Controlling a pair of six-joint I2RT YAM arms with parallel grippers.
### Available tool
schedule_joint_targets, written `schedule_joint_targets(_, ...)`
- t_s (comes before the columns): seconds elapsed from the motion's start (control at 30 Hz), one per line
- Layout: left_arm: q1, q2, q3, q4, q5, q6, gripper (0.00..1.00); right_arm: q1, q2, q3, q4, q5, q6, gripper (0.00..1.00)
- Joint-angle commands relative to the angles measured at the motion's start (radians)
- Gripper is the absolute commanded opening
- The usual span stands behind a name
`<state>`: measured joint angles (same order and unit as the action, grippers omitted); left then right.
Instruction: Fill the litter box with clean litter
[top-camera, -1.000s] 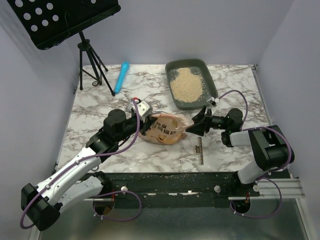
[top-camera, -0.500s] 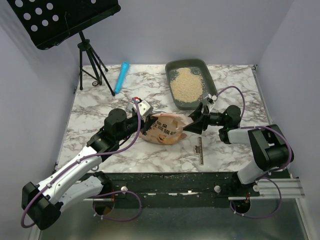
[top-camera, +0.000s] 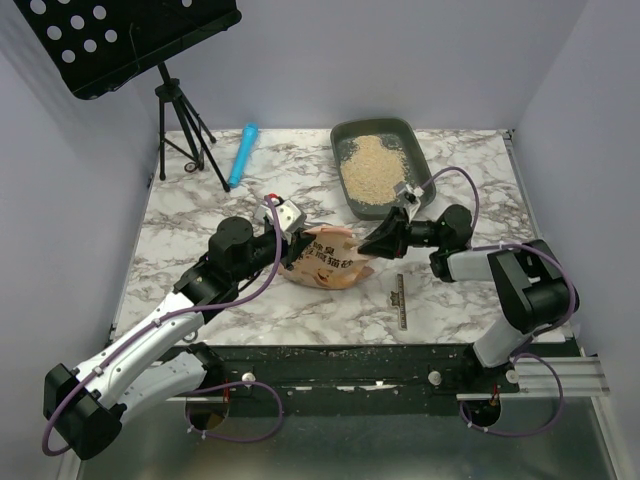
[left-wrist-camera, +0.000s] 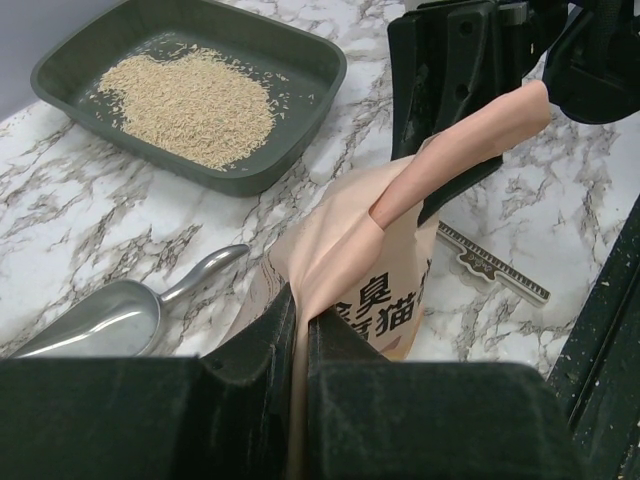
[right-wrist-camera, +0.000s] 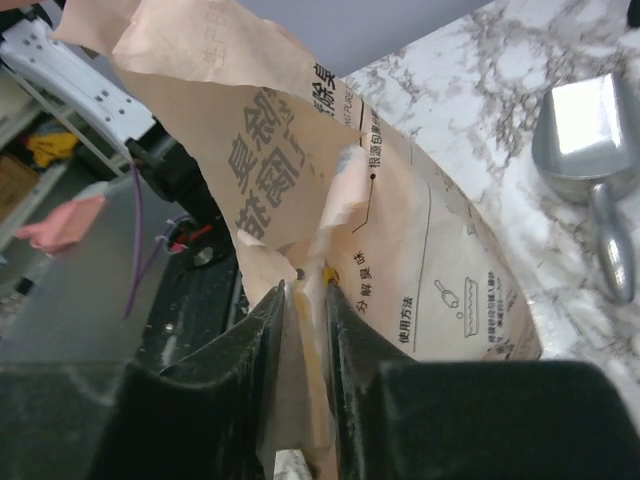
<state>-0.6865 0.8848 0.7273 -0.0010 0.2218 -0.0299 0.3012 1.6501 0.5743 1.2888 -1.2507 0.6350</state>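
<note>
The dark grey-green litter box (top-camera: 402, 133) stands at the back of the table and holds a pale beige pile of clean litter (top-camera: 372, 172); the left wrist view shows the litter box (left-wrist-camera: 300, 62) and its litter (left-wrist-camera: 190, 95) as well. The orange-pink bag (top-camera: 330, 262) lies at mid-table between both arms. My left gripper (top-camera: 298, 250) is shut on the bag's left edge, and the paper (left-wrist-camera: 380, 260) is pinched flat between its jaws (left-wrist-camera: 300, 320). My right gripper (top-camera: 372, 245) has closed on the bag's right end, a fold of the bag (right-wrist-camera: 420, 230) between its jaws (right-wrist-camera: 305, 295).
A silver metal scoop (left-wrist-camera: 110, 315) lies on the marble just behind the bag, also in the right wrist view (right-wrist-camera: 585, 130). A ruler (top-camera: 401, 302) lies near the front edge. A blue tube (top-camera: 243, 154) and a music stand's tripod (top-camera: 182, 140) occupy the back left.
My right gripper moved left onto the bag's right end and its jaws narrowed round the paper. The left arm and its grip stayed put.
</note>
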Motion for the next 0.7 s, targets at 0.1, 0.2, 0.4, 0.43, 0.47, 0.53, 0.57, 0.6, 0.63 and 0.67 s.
schedule_joint_targets(0.1,0.007,-0.014,0.03,0.085,0.024,0.01,0.09,0.009,0.034,0.033,0.389,-0.033,-0.005,0.01)
schedule_joint_targets(0.2,0.008,-0.039,0.024,0.085,-0.013,0.025,0.14,0.009,0.017,0.018,0.389,-0.026,-0.004,0.0)
schedule_joint_targets(0.4,0.008,-0.122,0.053,0.003,-0.113,0.11,0.52,-0.002,-0.052,-0.025,0.389,0.0,0.037,0.0)
schedule_joint_targets(0.43,0.008,-0.13,0.078,-0.072,-0.119,0.117,0.58,-0.005,-0.059,-0.03,0.388,0.008,0.06,0.0)
schedule_joint_targets(0.47,0.008,-0.142,0.09,-0.13,-0.128,0.125,0.64,-0.008,-0.065,-0.031,0.388,0.016,0.072,0.0)
schedule_joint_targets(0.53,0.008,-0.182,0.084,-0.188,-0.151,0.133,0.68,-0.016,-0.081,-0.05,0.388,0.04,0.072,0.0)
schedule_joint_targets(0.57,0.008,-0.214,0.063,-0.192,-0.162,0.134,0.7,-0.019,-0.087,-0.059,0.388,0.051,0.068,0.0)
schedule_joint_targets(0.6,0.01,-0.24,0.035,-0.192,-0.167,0.13,0.71,-0.023,-0.088,-0.063,0.388,0.057,0.068,0.0)
schedule_joint_targets(0.63,0.011,-0.274,0.008,-0.189,-0.171,0.124,0.73,-0.025,-0.087,-0.065,0.388,0.057,0.071,0.0)
schedule_joint_targets(0.67,0.015,-0.3,-0.023,-0.186,-0.18,0.116,0.74,-0.025,-0.085,-0.064,0.388,0.054,0.069,0.0)
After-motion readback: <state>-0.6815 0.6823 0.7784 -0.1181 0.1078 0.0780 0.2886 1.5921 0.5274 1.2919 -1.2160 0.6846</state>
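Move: The paper litter bag hangs between the hands. Its middle is roughly 9 cm left, 2 cm ahead and 8 cm below the right hand, whose half-closed fingers straddle the near right rim. From that hand the scoop is about 12 cm ahead and 14 cm left, the litter box some 25 cm ahead and 4 cm right, both around 16 cm lower. From the left hand, still pinching the left rim, the bag's middle is about 7 cm right, 1 cm ahead and 14 cm down. Up and to its left, the left hand comes away from the bag's rim, about 5.5 cm up and 4.5 cm across, its fingers spreading wide to let go and tilting up some 10 degrees. Before that, the right hand, staying nearly in place, shuts its fingers fully and pinches the paper at the right rim, keeping that hold. ##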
